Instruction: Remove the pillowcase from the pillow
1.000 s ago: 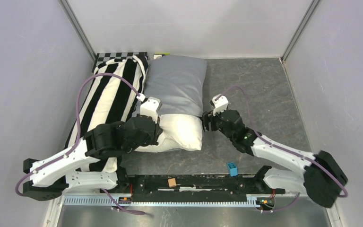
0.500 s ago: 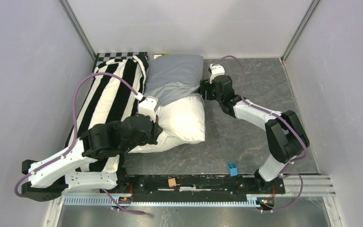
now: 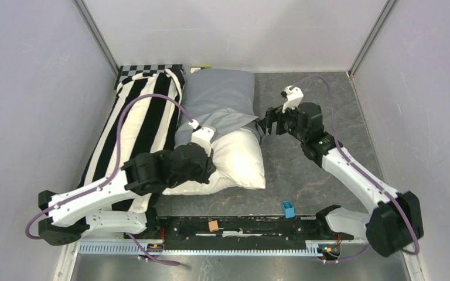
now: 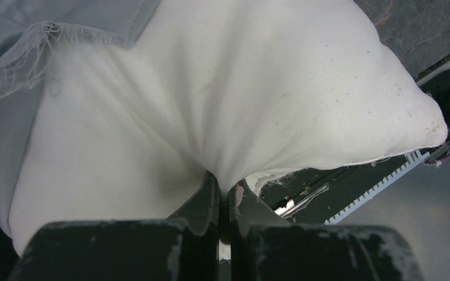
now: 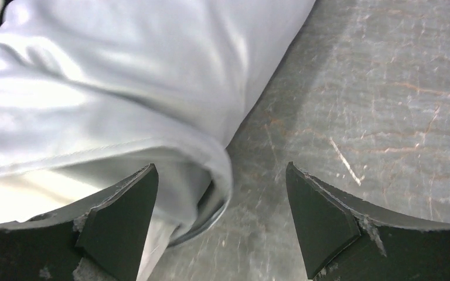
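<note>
The light blue-grey pillowcase (image 3: 220,96) covers only the far half of the white pillow (image 3: 241,164); its hem lies bunched across the middle. My left gripper (image 3: 206,167) is shut on a pinch of the pillow's bare white fabric near its left near side. In the left wrist view the left gripper (image 4: 224,184) grips a tight fold of pillow (image 4: 269,88), with frayed pillowcase (image 4: 94,14) above. My right gripper (image 3: 266,124) stands open at the pillowcase's right hem. In the right wrist view the right gripper (image 5: 221,175) has the rolled pillowcase (image 5: 123,76) edge between its open jaws, unpinched.
A long black-and-white striped pillow (image 3: 135,123) lies along the left wall, touching the task pillow. A checkerboard (image 3: 146,69) sits at the back left. The arms' base rail (image 3: 240,225) carries a small blue block (image 3: 287,208) and an orange one (image 3: 213,225). Grey marbled table (image 3: 328,99) shows at right.
The right gripper swept the pillowcase hem toward the back, then pulled off to the right and opened wider. More white pillow is bare. The left gripper shifted slightly right with the pillow.
</note>
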`<state>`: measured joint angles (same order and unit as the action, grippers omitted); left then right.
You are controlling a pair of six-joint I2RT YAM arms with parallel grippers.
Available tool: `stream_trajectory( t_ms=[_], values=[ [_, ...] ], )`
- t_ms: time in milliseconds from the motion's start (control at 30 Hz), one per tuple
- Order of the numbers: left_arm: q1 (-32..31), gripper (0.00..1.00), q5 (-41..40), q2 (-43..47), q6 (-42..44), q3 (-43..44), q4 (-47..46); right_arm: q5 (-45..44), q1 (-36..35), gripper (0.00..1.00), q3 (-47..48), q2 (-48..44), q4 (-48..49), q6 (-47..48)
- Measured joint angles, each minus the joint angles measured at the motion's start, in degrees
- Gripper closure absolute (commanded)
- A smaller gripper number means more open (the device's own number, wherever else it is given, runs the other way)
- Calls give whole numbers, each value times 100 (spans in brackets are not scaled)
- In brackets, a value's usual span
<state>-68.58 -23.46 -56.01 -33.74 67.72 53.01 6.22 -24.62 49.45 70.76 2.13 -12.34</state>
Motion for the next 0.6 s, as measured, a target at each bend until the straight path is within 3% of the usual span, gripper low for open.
stream_trajectory(
  t_ms=[367, 400, 467, 533, 567, 600],
  values=[
    [-13, 97, 914, -1259, -2, -586, -1615, 728, 42, 12, -1488, -2365, -1414, -354],
    [-13, 94, 1027, -1443, 0, -568, -1790, 756, 42, 12, -1521, -2577, -1534, -358],
    [-13, 70, 1303, -1838, 0, -461, -2105, 846, 46, 12, -1547, -3005, -1757, -367],
    [-11, 37, 1598, -2243, 20, -223, -2358, 925, 52, 12, -1554, -3379, -1937, -358],
    [-9, 25, 1733, -2398, 39, -70, -2446, 929, 52, 10, -1563, -3582, -2024, -330],
    [-9, 19, 1867, -2492, 46, 81, -2522, 925, 52, 7, -1585, -3762, -2070, -313]
  ],
)
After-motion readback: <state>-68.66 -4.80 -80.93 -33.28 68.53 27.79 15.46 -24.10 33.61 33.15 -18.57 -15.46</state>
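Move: Pinching a fold of the bare pillow, the left hand is taking it to a spot about 15 cm to its right and 6 cm lower; the blue block lies 24 cm right and 11 cm back of this hand, the pillowcase mouth 13 cm ahead and 3 cm right. The right hand's goal, the middle of the bare pillow part, lies about 15 cm back and 14 cm left, some 10 cm lower; the near mouth corner is 4 cm left and 3 cm back. Swinging the still pinched pillow about 15 cm to the right while sinking some 7 cm, the left hand turns clockwise and tips down, then opens its fingers and starts to rise, letting go of the cloth. The right hand, open throughout, draws back about 14 cm and a little right from the pillowcase mouth to over the bare pillow, dipping under 4 cm and coming up again. ##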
